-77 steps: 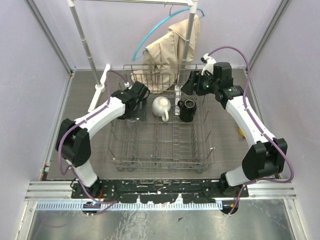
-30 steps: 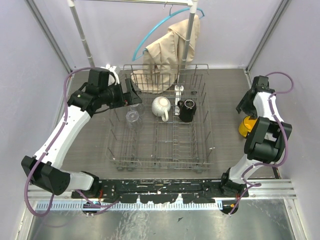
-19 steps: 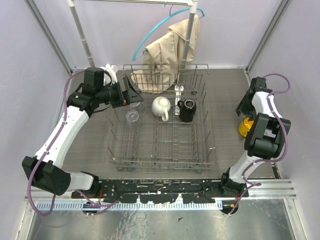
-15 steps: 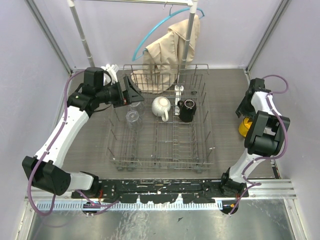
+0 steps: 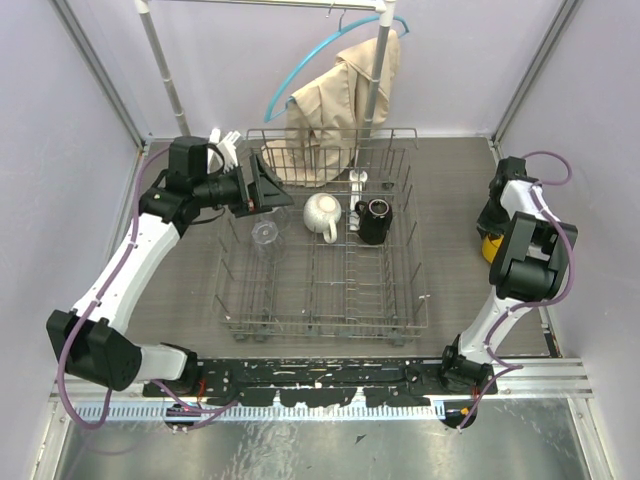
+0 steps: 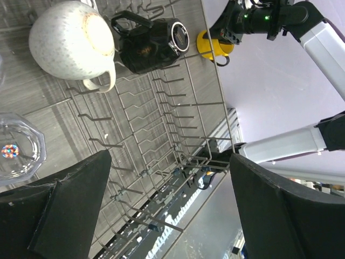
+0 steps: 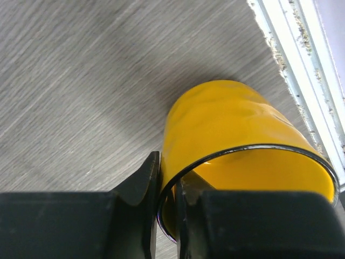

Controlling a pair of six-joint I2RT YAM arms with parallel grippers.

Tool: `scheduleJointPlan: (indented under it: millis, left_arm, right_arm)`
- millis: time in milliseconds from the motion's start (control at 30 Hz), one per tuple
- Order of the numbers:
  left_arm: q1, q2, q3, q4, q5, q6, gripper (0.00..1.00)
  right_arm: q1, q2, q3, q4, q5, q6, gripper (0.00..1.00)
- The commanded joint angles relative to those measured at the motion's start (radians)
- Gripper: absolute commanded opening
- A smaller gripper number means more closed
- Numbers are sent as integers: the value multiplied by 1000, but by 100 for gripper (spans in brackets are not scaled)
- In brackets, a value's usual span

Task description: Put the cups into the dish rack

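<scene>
The grey wire dish rack (image 5: 318, 327) holds a white mug (image 5: 322, 214), a black mug (image 5: 376, 221) and two clear glass tumblers (image 5: 265, 235). A yellow mug (image 7: 226, 124) stands on the table at the far right, outside the rack, mostly hidden by my right arm in the top view. My right gripper (image 7: 168, 178) is shut on its rim, one finger inside and one outside. Above the rack's back left corner, my left gripper (image 5: 262, 180) hangs open and holds nothing. In the left wrist view, the white mug (image 6: 67, 38), black mug (image 6: 148, 46) and tumblers (image 6: 16, 151) lie below its fingers (image 6: 70, 216).
A clothes rail with a beige garment (image 5: 340, 95) on a blue hanger stands behind the rack. The table's metal side edge (image 7: 302, 70) runs just right of the yellow mug. The enclosure walls close in on both sides.
My right gripper has shut on the yellow mug's rim. My left arm has shifted only slightly near the rack's back left corner.
</scene>
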Motion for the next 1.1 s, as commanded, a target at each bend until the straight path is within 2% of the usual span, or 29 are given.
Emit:
scheduleJointPlan:
  millis: [0,333,567,733,833,967,1067]
  left_arm:
    - [8,-20,-48,116,103,-63,98]
    - [11,-20,-98,283,247,-217,98]
    - [2,-53,-127,394,287,-317,98]
    - [-20,-98,-204,603,254,-446,98]
    - [-52,-104,-218,661,232,-416,98]
    - [-105,-87,-210,682,266,-307,98]
    - [-118,-73,-224,762,286,-294,98]
  right_arm:
    - [0,-25,20,34,-1,6,0]
    - [0,-158,85,7,-254,27,0]
    - [-1,-308,114,36,-449,91,1]
    - [-1,-370,202,52,-567,195,1]
    - [1,-402,250,92,-643,291,0]
    - [25,-431,313,155,-752,428,1]
    - [61,-459,311,252,-825,558,1]
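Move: The right hand already pinches the yellow cup's rim, the cup's middle about 3 cm back, 2 cm right and 3 cm below. The dish rack's middle lies level ahead, roughly 41 cm left and slightly lower; the black mug stands some 30 cm left and 3 cm ahead, the white cup 41 cm left and 5 cm ahead. From the left hand, the rack's middle is level ahead, about 11 cm right and 25 cm below. Right hand lifts the rim-pinched yellow cup some 27 cm, veering left, fingers tipping forward; left hand rises back-right. ##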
